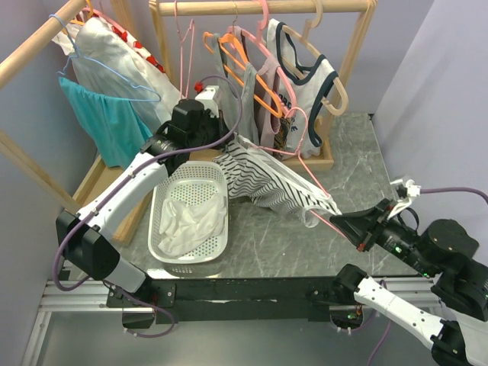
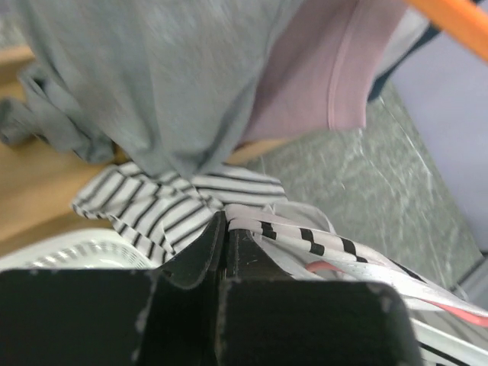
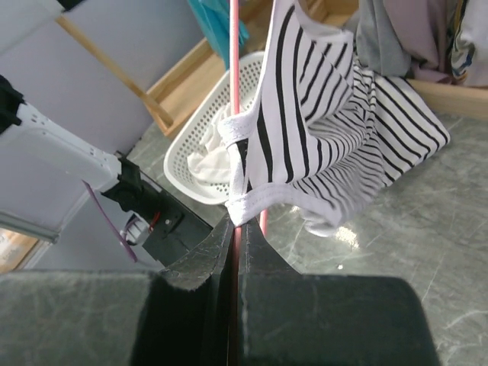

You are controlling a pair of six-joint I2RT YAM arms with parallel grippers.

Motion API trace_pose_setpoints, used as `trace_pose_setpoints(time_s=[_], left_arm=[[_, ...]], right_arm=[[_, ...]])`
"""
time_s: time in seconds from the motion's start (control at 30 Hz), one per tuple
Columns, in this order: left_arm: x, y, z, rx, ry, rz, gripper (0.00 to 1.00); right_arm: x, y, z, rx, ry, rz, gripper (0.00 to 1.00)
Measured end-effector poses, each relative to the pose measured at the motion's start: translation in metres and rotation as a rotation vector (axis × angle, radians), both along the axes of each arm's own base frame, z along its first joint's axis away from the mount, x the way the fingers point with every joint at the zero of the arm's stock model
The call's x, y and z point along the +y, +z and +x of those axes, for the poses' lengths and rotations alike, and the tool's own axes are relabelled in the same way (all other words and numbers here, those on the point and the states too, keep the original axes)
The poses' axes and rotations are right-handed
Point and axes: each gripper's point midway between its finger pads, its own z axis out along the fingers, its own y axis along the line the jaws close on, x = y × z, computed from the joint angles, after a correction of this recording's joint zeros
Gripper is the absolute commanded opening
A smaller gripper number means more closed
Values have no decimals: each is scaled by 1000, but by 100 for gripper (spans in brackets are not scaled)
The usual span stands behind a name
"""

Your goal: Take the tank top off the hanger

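The black-and-white striped tank top (image 1: 268,181) hangs stretched between my two grippers above the table. It is threaded on a pink hanger (image 1: 305,164). My left gripper (image 1: 226,145) is shut on the top's upper left part, close to the rack. In the left wrist view the left gripper (image 2: 226,219) pinches a white-edged striped strap (image 2: 305,232), with a bit of pink hanger (image 2: 329,267) beside it. My right gripper (image 1: 336,221) is shut on the hanger's lower end. The right wrist view shows the right gripper (image 3: 237,229) clamping the pink hanger (image 3: 234,69), with the tank top's (image 3: 335,114) shoulder strap draped over it.
A white perforated basket (image 1: 169,200) holding white cloth sits on the table left of the top. Behind stands a wooden rack (image 1: 252,8) with grey, pink and navy-trimmed garments on hangers. A second rack (image 1: 34,53) with teal and white clothes is at the left.
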Motion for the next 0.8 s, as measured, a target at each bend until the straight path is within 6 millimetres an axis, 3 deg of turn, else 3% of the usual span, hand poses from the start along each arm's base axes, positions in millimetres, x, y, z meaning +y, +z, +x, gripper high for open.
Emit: trace_pose_setpoints(time_s=[0.27, 0.53, 0.63, 0.73, 0.77, 0.8], left_arm=[[-14, -15, -13, 75, -76, -21, 1], [-33, -57, -20, 216, -165, -19, 2], [-36, -65, -26, 244, -194, -21, 14], [-36, -61, -33, 230, -211, -37, 28], [-35, -60, -36, 221, -214, -39, 57], [-34, -59, -40, 212, -216, -42, 63]], right_arm=[[-8, 10, -8, -22, 2, 22, 0], [-4, 15, -11, -35, 30, 40, 0], [-4, 15, -10, -37, 24, 41, 0], [-6, 19, -7, -51, 6, 47, 0], [-6, 20, -6, -57, 2, 51, 0], [-6, 22, -5, -64, -1, 55, 0]])
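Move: The left hand already pinches a strap of the striped tank top, whose body hangs about 12 cm to its right, 8 cm back and 8 cm lower. The pink hanger's free corner is about 7 cm to the right, 2 cm back and 2 cm higher; the basket sits 14 cm left, 14 cm back and 27 cm below. The right hand grips the hanger's other end, with the tank top's body some 17 cm to its left, 12 cm ahead and 10 cm below. Down first, and somewhat to the right, the left hand draws the pinched strap about 6 cm lower, beneath the hanger's free corner, tipping its fingers down some 15 degrees and turning slightly clockwise; then it eases back, rising a touch, as the fingers begin to open around the strap. The right hand keeps its grip on the hanger end and lifts it about 2 cm. ##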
